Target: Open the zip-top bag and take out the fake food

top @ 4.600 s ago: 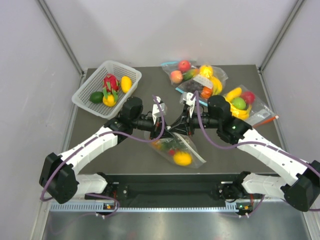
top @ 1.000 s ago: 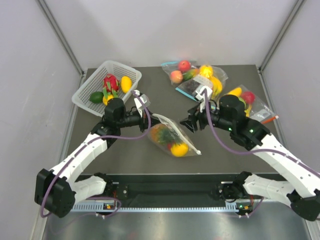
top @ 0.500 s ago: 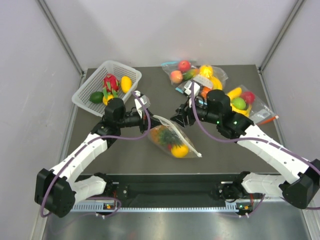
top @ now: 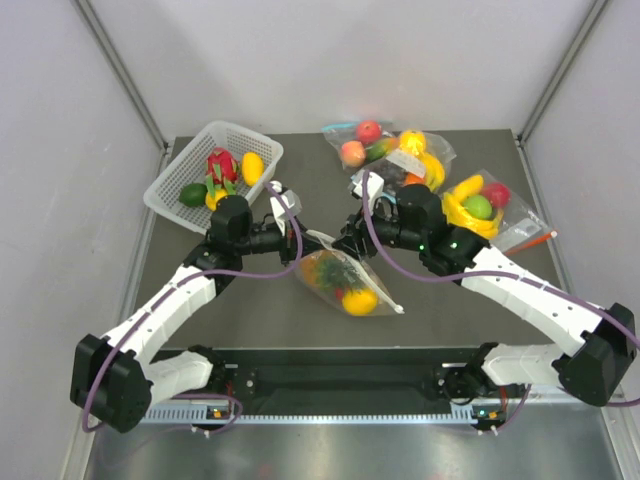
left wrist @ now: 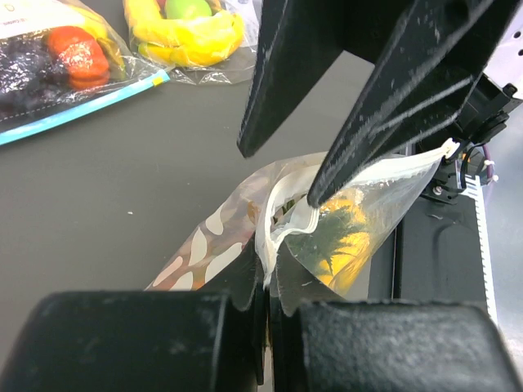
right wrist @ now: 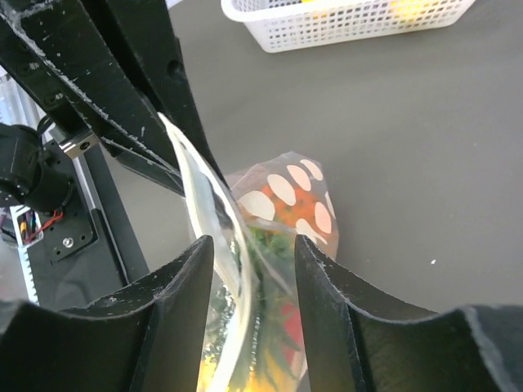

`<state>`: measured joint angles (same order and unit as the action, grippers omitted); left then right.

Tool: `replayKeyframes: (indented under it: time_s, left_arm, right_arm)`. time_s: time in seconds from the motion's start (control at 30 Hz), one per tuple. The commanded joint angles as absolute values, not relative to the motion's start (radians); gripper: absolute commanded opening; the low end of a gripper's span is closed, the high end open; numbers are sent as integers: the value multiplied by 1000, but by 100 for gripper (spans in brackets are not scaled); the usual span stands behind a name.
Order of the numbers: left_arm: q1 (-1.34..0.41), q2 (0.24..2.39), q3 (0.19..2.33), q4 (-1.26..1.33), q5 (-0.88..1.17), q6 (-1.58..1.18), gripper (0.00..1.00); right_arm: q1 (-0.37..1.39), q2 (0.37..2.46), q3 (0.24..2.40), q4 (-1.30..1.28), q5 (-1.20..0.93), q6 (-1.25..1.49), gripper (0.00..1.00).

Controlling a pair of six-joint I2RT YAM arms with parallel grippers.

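The dotted zip-top bag (top: 345, 278) hangs low over the table's middle, its top edge raised toward the left. Inside it are the fake food pieces: a pineapple (top: 320, 268) with a green crown, a yellow-orange fruit (top: 359, 299) and a small red piece (top: 343, 291). My left gripper (top: 302, 241) is shut on one lip of the bag's mouth, seen pinched in the left wrist view (left wrist: 268, 276). My right gripper (top: 346, 243) is open, its jaws standing either side of the bag's other lip (right wrist: 221, 212) in the right wrist view (right wrist: 253, 242). The bag's mouth gapes slightly (left wrist: 286, 204).
A white basket (top: 166, 197) with a dragon fruit and other toy fruit stands at the back left. Two other filled clear bags lie at the back right, one with a blue zip strip (top: 392, 157) and one with bananas (top: 485, 205).
My right gripper has moved left from beside the bag until its open jaws straddle the bag's top edge. My left gripper has kept its hold and moved left.
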<state>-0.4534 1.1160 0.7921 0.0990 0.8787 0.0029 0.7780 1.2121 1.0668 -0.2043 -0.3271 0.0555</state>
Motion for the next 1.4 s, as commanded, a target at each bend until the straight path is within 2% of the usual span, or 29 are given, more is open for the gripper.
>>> replayKeyframes:
  time_s: [0.0,0.6,0.7,0.77,0.8,0.83,0.87,0.9,1.0,1.13,1.37]
  left_arm:
    - [-457,1123,808,158,902,8,0]
    - [-472,1103,815,110,899,20,0]
    - [-476,1094,816,104,885,21,0]
    - [-477,1089,818,101,879,25,0]
    - [-479,1086,819,101,861,23,1]
    - [-482,1085,821,100,844,15,5]
    - [-480,1085,824,97,824,9,14]
    - [-480,1083,833,88,772,8,31]
    - [-480,1069,853,57,672,5,46]
    - [-482,1040,867,51,598,2,53]
    - [-485,1043,891,90,590,-156,56]
  right_arm:
    - [810,1227,1080,-170,-302,46,44]
    - [844,1295,1104,-204,-134,8,33]
    - [844,1301,1097,-213,-126,9,27]
    - [844,1302,1092,-221,-130,9,16]
    - [844,1299,1089,-224,-130,8,6]
    - [844,1296,1086,-227,-120,12,0]
    - [842,1295,1086,-230,-104,18,0]
    - [841,1287,1089,-245,-88,21,0]
    - [818,1278,1118,-293,-11,40,0]
    - [798,1256,1170,-349,108,28,0]
    - [784,1240,1250,-442,296,9,0]
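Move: The zip-top bag hangs by its rim from the shut left fingers. The open right fingers straddle the rim, its next grip spot about 4 cm below them and 1 cm ahead and left, roughly 4 cm right of and level with the left hand. Inside the bag, the yellow food lies some 12 cm back, 4 cm right and 12 cm below the right hand. The blue-zip fruit bag lies about 20 cm ahead, 12 cm right and 20 cm down. Right fingers sink about 4 cm, pinch the rim, then draw it right and forward 7 cm; left lets go. ##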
